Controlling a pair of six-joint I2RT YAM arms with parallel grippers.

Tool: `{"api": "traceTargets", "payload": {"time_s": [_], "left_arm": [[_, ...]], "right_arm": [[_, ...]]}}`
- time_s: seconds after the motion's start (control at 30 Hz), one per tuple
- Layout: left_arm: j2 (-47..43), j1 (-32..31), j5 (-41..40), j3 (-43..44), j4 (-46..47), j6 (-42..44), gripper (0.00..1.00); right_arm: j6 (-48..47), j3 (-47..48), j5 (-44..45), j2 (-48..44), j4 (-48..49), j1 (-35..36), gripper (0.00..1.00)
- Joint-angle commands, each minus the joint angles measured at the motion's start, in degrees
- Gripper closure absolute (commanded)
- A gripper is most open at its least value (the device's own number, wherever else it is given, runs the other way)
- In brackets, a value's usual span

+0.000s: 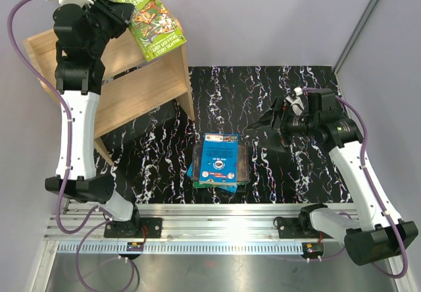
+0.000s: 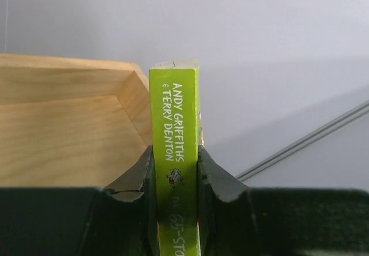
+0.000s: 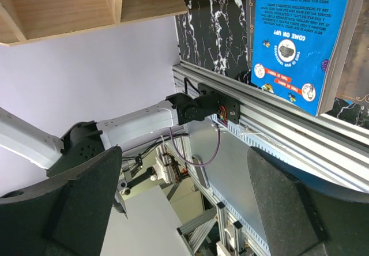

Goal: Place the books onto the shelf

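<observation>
My left gripper (image 1: 113, 10) is shut on a green "Treehouse" book (image 1: 150, 20), held in the air over the top of the light wooden shelf (image 1: 141, 85). In the left wrist view the green spine (image 2: 174, 112) stands clamped between both fingers of the left gripper (image 2: 174, 172), with shelf wood (image 2: 63, 123) behind on the left. The other books lie stacked on the marbled table, a blue cover (image 1: 219, 155) on top and a green edge (image 1: 223, 186) beneath. My right gripper (image 1: 264, 122) hovers open to the right of the stack. The right wrist view shows the blue book (image 3: 297, 37) and the right gripper (image 3: 184, 201) holding nothing.
A black marbled mat (image 1: 296, 88) covers the table. An aluminium rail (image 1: 223, 216) runs along the near edge with both arm bases on it. Grey walls close in at the back and right. The left arm's base (image 3: 202, 106) shows in the right wrist view.
</observation>
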Motion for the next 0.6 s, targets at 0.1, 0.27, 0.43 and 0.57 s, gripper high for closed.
{"api": "traceTargets", "payload": {"time_s": [0.1, 0.27, 0.43, 0.57], "left_arm": [[3.8, 0.9, 1.8, 4.2, 2.1, 0.2, 1.00], [6.4, 1.9, 2.4, 4.2, -1.1, -0.5, 0.93], [7.3, 1.9, 3.3, 3.5, -1.8, -1.3, 0.53], [7.0, 2.0, 4.4, 3.4, -1.7, -1.4, 0.02]], "right_arm": [[-2.4, 2.4, 0.0, 1.7, -0.5, 0.3, 0.04], [-2.9, 2.6, -0.2, 2.9, -0.8, 0.2, 0.05], [-3.0, 2.6, -0.1, 3.1, -1.0, -0.1, 0.05], [-2.7, 2.4, 0.2, 3.1, -1.1, -0.2, 0.05]]}}
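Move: The green treehouse book is already pinched by its spine in the left hand, its middle about 5 cm ahead, 3 cm right and 3 cm below. It is bound for the right end of the shelf's top tier, roughly 7 cm ahead, 3 cm right and 10 cm down. The right end panel stands some 5 cm to the right of that spot, level with it front to back. From the right hand, the spot is about 28 cm ahead, 33 cm left and 15 cm higher. The green book, still pinched by the spine and held slanted, is lowered and carried forward by the left hand into the right end of the shelf's top tier. The hand sinks about 7 cm and goes 5 cm forward, its fingers tipping down some 10 degrees; over the last half of this they open wide and let go of the spine while the hand keeps sinking. ##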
